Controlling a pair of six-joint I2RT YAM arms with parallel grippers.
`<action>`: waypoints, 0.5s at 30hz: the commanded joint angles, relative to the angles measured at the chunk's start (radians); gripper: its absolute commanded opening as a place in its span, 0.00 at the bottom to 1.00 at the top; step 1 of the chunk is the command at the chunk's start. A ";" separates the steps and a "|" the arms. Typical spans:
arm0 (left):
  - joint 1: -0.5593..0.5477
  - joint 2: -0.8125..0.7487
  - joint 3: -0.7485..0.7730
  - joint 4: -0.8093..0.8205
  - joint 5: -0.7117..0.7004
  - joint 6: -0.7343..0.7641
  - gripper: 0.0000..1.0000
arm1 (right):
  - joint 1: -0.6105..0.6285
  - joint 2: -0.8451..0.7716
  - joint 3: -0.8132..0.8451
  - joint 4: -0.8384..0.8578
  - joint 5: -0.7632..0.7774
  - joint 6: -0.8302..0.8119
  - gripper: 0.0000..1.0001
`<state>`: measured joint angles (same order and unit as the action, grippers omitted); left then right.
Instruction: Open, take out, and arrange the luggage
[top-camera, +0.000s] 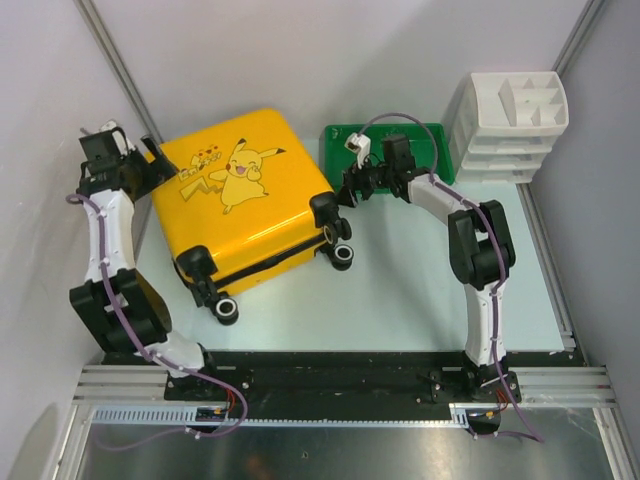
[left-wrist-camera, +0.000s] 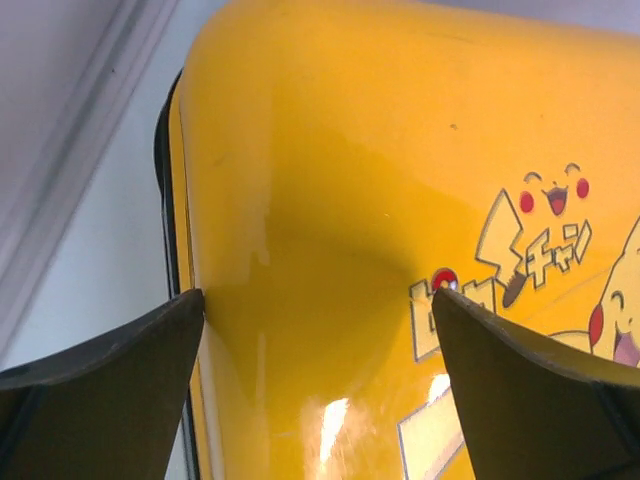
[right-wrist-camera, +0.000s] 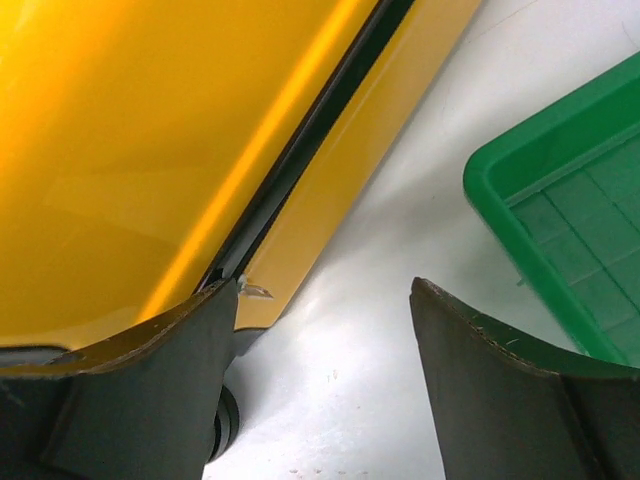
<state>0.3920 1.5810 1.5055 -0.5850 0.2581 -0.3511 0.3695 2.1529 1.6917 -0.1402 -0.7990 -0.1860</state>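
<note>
The yellow luggage (top-camera: 245, 195) lies flat and closed on the table, cartoon print up, with its wheels (top-camera: 228, 310) toward the near side. My left gripper (top-camera: 160, 165) is open at the case's far-left corner; in the left wrist view it (left-wrist-camera: 318, 294) hangs just over the shell (left-wrist-camera: 330, 180), one finger (left-wrist-camera: 120, 380) past the edge. My right gripper (top-camera: 348, 188) is open at the right side of the case. In the right wrist view its left fingertip (right-wrist-camera: 215, 310) is at the black zipper band (right-wrist-camera: 300, 140), beside a small silvery tab (right-wrist-camera: 252, 291). The edge of the yellow lower shell and bare table show between those fingers.
A green tray (top-camera: 430, 140) (right-wrist-camera: 560, 200) sits just right of the right gripper, partly under that arm. A white compartmented organizer (top-camera: 510, 110) stands at the back right. A wall runs close along the left arm. One wheel (right-wrist-camera: 226, 420) shows under the right gripper's left finger.
</note>
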 joint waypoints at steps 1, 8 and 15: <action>-0.087 -0.175 0.032 0.057 -0.098 0.227 1.00 | 0.078 -0.106 -0.122 0.014 -0.091 0.013 0.75; -0.061 -0.373 -0.091 -0.149 -0.012 0.212 1.00 | 0.193 -0.168 -0.190 0.043 -0.115 0.026 0.74; -0.053 -0.432 -0.142 -0.234 0.078 0.293 1.00 | 0.295 -0.223 -0.247 0.106 -0.152 0.046 0.73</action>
<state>0.3317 1.1252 1.3888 -0.7300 0.3035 -0.1505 0.5354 2.0045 1.4734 -0.0921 -0.8192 -0.1749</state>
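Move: Close off the right hand's left side stands the yellow luggage, its middle about 22 cm left and 3 cm back at nearly the hand's height; the near-right wheel bracket is only 4 cm left and 5 cm back. The green tray's middle lies roughly 10 cm right, 9 cm ahead and 12 cm lower. From the left hand the luggage's middle is some 18 cm right, 7 cm back and 10 cm down. Pushing along the luggage's side seam near the wheels with a fingertip, the right hand sweeps back about 10 cm and, increasingly, left, staying level and turning slightly counter-clockwise. The left hand comes free of the far-left edge, rising some 9 cm while drawing back and to the right over the top, fingers wide open. ##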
